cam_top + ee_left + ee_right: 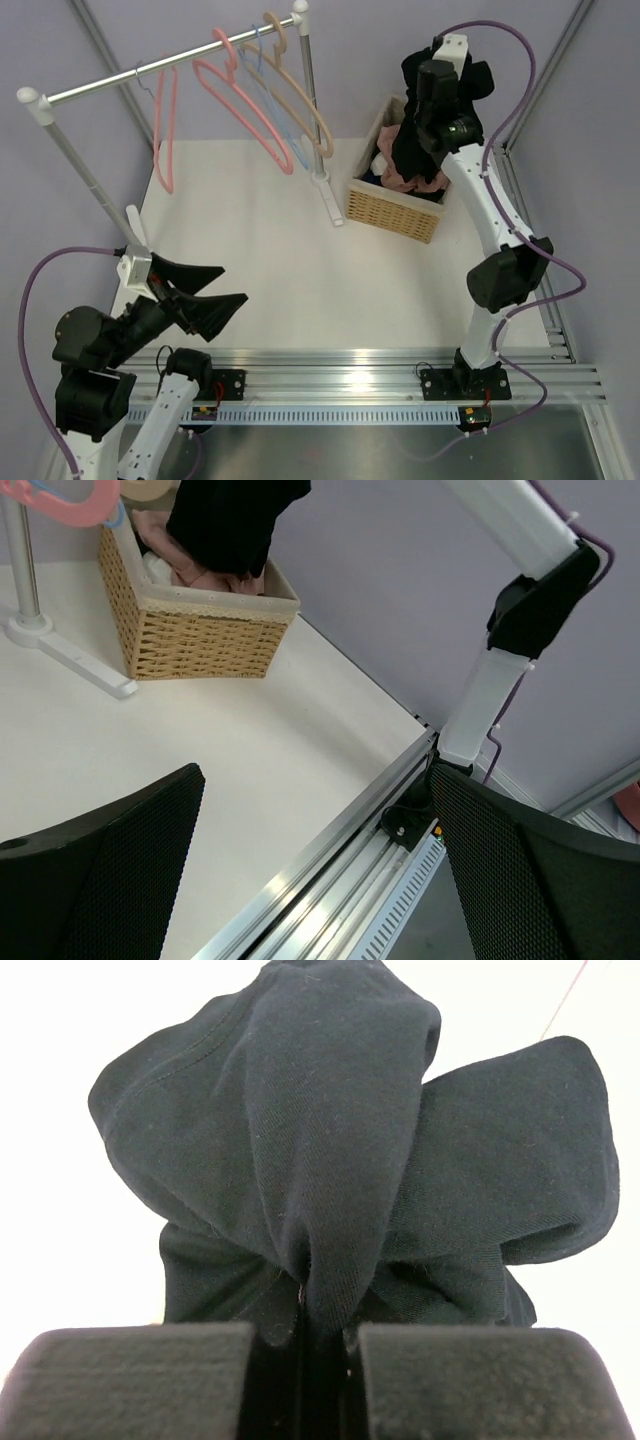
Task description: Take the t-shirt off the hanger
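Note:
The black t-shirt (412,150) hangs bunched from my right gripper (432,120) above the wicker basket (395,215) at the back right. In the right wrist view the gripper (305,1335) is shut on a fold of the t-shirt (340,1140). The t-shirt's lower part also shows in the left wrist view (235,520) over the basket (190,630). The slim light-pink hanger (165,130) hangs bare at the left of the rail (110,85). My left gripper (233,283) is open and empty at the front left, high over the table (315,780).
A thicker pink hanger (245,100), a thin blue one and tan hangers (295,90) hang on the rail's right part. The rack's foot (328,195) stands beside the basket. Pink cloth (405,185) lies in the basket. An aluminium rail (350,365) runs along the near edge.

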Controlling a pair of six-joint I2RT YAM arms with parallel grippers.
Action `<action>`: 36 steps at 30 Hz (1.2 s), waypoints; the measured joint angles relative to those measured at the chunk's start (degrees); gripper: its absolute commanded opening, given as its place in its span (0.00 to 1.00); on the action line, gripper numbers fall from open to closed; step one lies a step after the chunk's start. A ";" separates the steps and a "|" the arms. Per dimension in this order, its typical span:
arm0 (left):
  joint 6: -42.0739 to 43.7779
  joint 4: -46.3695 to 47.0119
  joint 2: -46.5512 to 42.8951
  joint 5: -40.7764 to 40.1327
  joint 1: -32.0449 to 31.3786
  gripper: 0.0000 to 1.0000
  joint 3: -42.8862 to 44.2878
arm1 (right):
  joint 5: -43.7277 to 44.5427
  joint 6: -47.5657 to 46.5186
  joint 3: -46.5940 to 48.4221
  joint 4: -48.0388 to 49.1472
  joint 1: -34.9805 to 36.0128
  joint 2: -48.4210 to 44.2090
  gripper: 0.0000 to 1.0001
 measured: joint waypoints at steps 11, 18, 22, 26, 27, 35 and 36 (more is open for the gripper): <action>0.79 0.22 -1.64 -0.22 0.00 0.99 -1.81 | -7.80 12.31 -0.79 -0.42 -9.79 15.72 0.00; 0.79 0.42 -1.64 -0.44 0.00 0.99 -2.82 | -17.79 17.62 2.91 -1.20 -11.72 24.96 0.00; 0.81 0.70 -1.64 -0.46 0.00 0.99 -2.82 | -25.57 18.29 7.34 -1.68 -11.82 29.33 0.00; 0.81 0.72 -1.64 -0.50 0.00 0.99 -2.82 | -32.83 18.43 10.38 -1.79 -12.07 32.81 0.02; 0.81 0.74 -1.64 -0.55 0.00 0.99 -2.82 | -34.45 18.27 10.86 -1.86 -12.22 33.38 0.06; 0.79 3.21 -1.62 -0.90 0.00 0.99 -3.32 | -40.24 15.56 11.15 -1.60 -12.90 34.03 0.40; 0.79 3.28 -1.62 -0.92 0.00 0.99 -3.41 | -40.57 15.28 10.82 -1.60 -12.90 33.81 0.49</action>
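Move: The right hand holds the black t-shirt high over the back right part of the laundry basket; the basket's middle lies about 4 cm ahead, 6 cm to its left and 31 cm below. The pink clothes in the basket are some 2 cm ahead, 6 cm left and 30 cm down, and the rack's right foot about 8 cm back, 25 cm left and 39 cm down. From the idle left hand the basket is roughly 46 cm ahead, 33 cm right and 30 cm below. Still pinching the bunched black t-shirt, the right hand plunges about 28 cm down and some 12 cm forward into the far part of the basket, swinging a few centimetres right on the way and then back left, so that the shirt comes down onto the pink clothes. The fingers tip down some 25 degrees while the hand's left side rises and the wrist turns counter-clockwise, and once the descent has eased out the fingers begin to part, reaching about a quarter open. ##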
